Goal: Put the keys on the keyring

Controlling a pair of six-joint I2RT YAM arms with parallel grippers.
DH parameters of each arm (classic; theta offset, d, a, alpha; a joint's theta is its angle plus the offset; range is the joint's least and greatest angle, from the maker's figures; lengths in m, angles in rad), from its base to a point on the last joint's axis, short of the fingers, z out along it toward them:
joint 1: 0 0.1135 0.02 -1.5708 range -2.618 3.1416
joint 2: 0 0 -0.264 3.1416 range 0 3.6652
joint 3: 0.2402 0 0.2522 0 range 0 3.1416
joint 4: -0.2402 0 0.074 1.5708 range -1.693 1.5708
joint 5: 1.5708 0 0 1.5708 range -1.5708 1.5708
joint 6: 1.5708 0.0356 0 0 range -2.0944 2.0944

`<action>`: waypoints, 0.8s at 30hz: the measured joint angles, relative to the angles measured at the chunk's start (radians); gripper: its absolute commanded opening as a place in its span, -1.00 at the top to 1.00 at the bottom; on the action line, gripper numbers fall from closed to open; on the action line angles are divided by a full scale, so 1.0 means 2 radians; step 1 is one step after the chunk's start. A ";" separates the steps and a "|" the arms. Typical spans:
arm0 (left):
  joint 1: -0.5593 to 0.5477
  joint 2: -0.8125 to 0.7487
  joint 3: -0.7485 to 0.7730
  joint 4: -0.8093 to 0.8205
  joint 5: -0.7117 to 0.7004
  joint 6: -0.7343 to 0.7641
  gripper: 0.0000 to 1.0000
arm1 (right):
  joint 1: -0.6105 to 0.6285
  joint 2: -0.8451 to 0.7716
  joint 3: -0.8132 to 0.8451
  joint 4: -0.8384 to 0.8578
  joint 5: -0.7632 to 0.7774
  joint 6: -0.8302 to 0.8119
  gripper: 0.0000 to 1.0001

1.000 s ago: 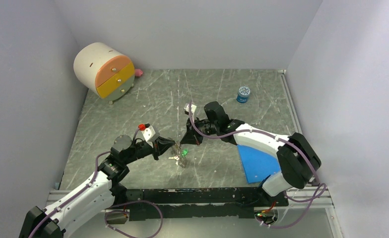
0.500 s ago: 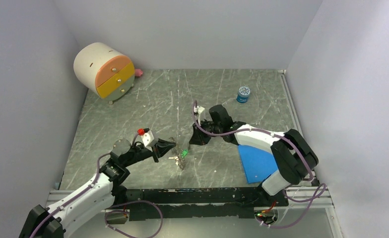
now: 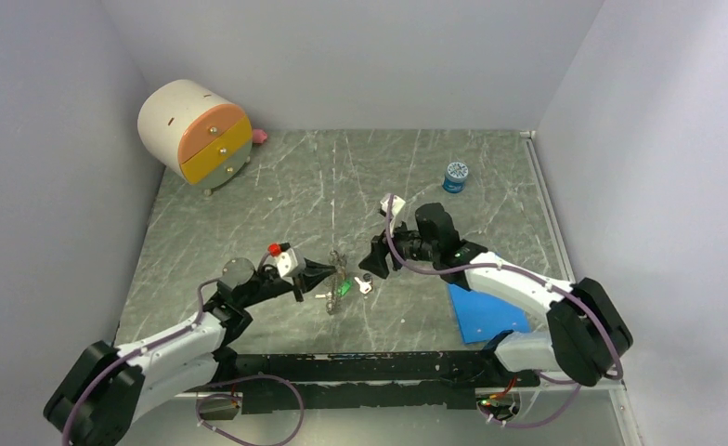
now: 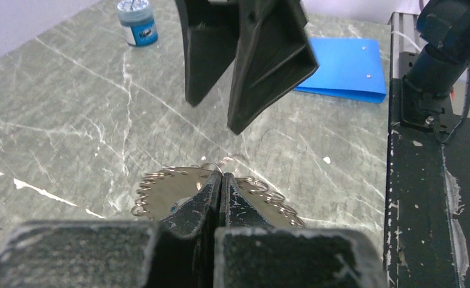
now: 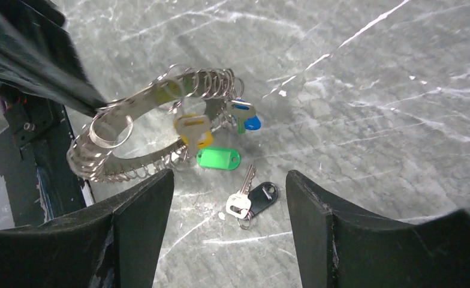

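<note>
The keyring (image 5: pixel 130 141) is a large silvery hoop edged with small wire loops. My left gripper (image 4: pixel 219 180) is shut on its rim and holds it upright, low over the table; it also shows in the top view (image 3: pixel 336 269). A yellow-headed key (image 5: pixel 193 129), a blue-headed key (image 5: pixel 247 119) and a green tag (image 5: pixel 219 158) hang at the ring. A loose key with a black tag (image 5: pixel 250 198) lies on the table. My right gripper (image 5: pixel 228 176) is open and empty just above that key, its fingers (image 4: pixel 262 54) facing the ring.
A blue folder (image 3: pixel 486 307) lies under my right arm. A small blue jar (image 3: pixel 455 176) stands at the back right, a round drawer cabinet (image 3: pixel 196 130) at the back left. A black rail (image 3: pixel 370 367) runs along the near edge.
My right gripper has drawn back to the right and the black-tagged key now lies on the table below it. My left gripper has moved right with the ring.
</note>
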 measured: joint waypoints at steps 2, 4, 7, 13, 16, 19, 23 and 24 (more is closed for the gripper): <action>0.000 0.028 0.001 0.016 -0.001 0.002 0.95 | 0.000 -0.015 -0.010 0.014 0.007 0.001 -0.51; 0.000 0.055 0.010 0.035 -0.001 0.002 0.95 | -0.001 -0.030 -0.025 0.025 0.019 0.004 -0.68; 0.000 0.091 0.020 0.046 0.000 0.002 0.95 | -0.003 -0.054 -0.054 0.038 0.044 0.015 -0.83; 0.000 0.153 0.027 0.057 -0.004 -0.004 0.95 | -0.006 -0.088 -0.085 0.052 0.099 0.037 -0.95; 0.000 0.174 0.027 0.052 -0.006 -0.008 0.95 | -0.008 -0.090 -0.087 0.058 0.113 0.045 -0.98; 0.000 0.181 0.028 0.049 -0.011 -0.012 0.95 | -0.008 -0.089 -0.089 0.065 0.117 0.051 -0.98; 0.000 0.182 0.036 0.029 -0.023 -0.013 0.95 | -0.008 -0.076 -0.089 0.074 0.114 0.058 -0.98; 0.000 0.182 0.037 0.026 -0.026 -0.013 0.95 | -0.008 -0.072 -0.089 0.075 0.112 0.060 -0.98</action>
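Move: The left hand still pinches the keyring's upper rim; the ring hangs nearly edge-on, its middle about 6 cm below and 1 cm back. The bare table patch it goes to is roughly 5 cm back, 3 cm left and 15 cm below; the green tag hangs 1 cm ahead, 2 cm right, 12 cm below. From the empty right hand, the black-tagged key lies about 1 cm ahead, 4 cm left, 11 cm below, and the keyring's middle 2 cm back, 9 cm left, 3 cm below. The left hand brings the hanging keyring down onto the table, sinking about 6 cm after easing forward some 3 cm, its wrist tilting over modestly and its fingers staying shut. Meanwhile the empty right hand draws off about 4 cm to the right, away from the ring and the black-tagged key, drifting slightly forward, turning some 15 degrees clockwise and opening to full width. ##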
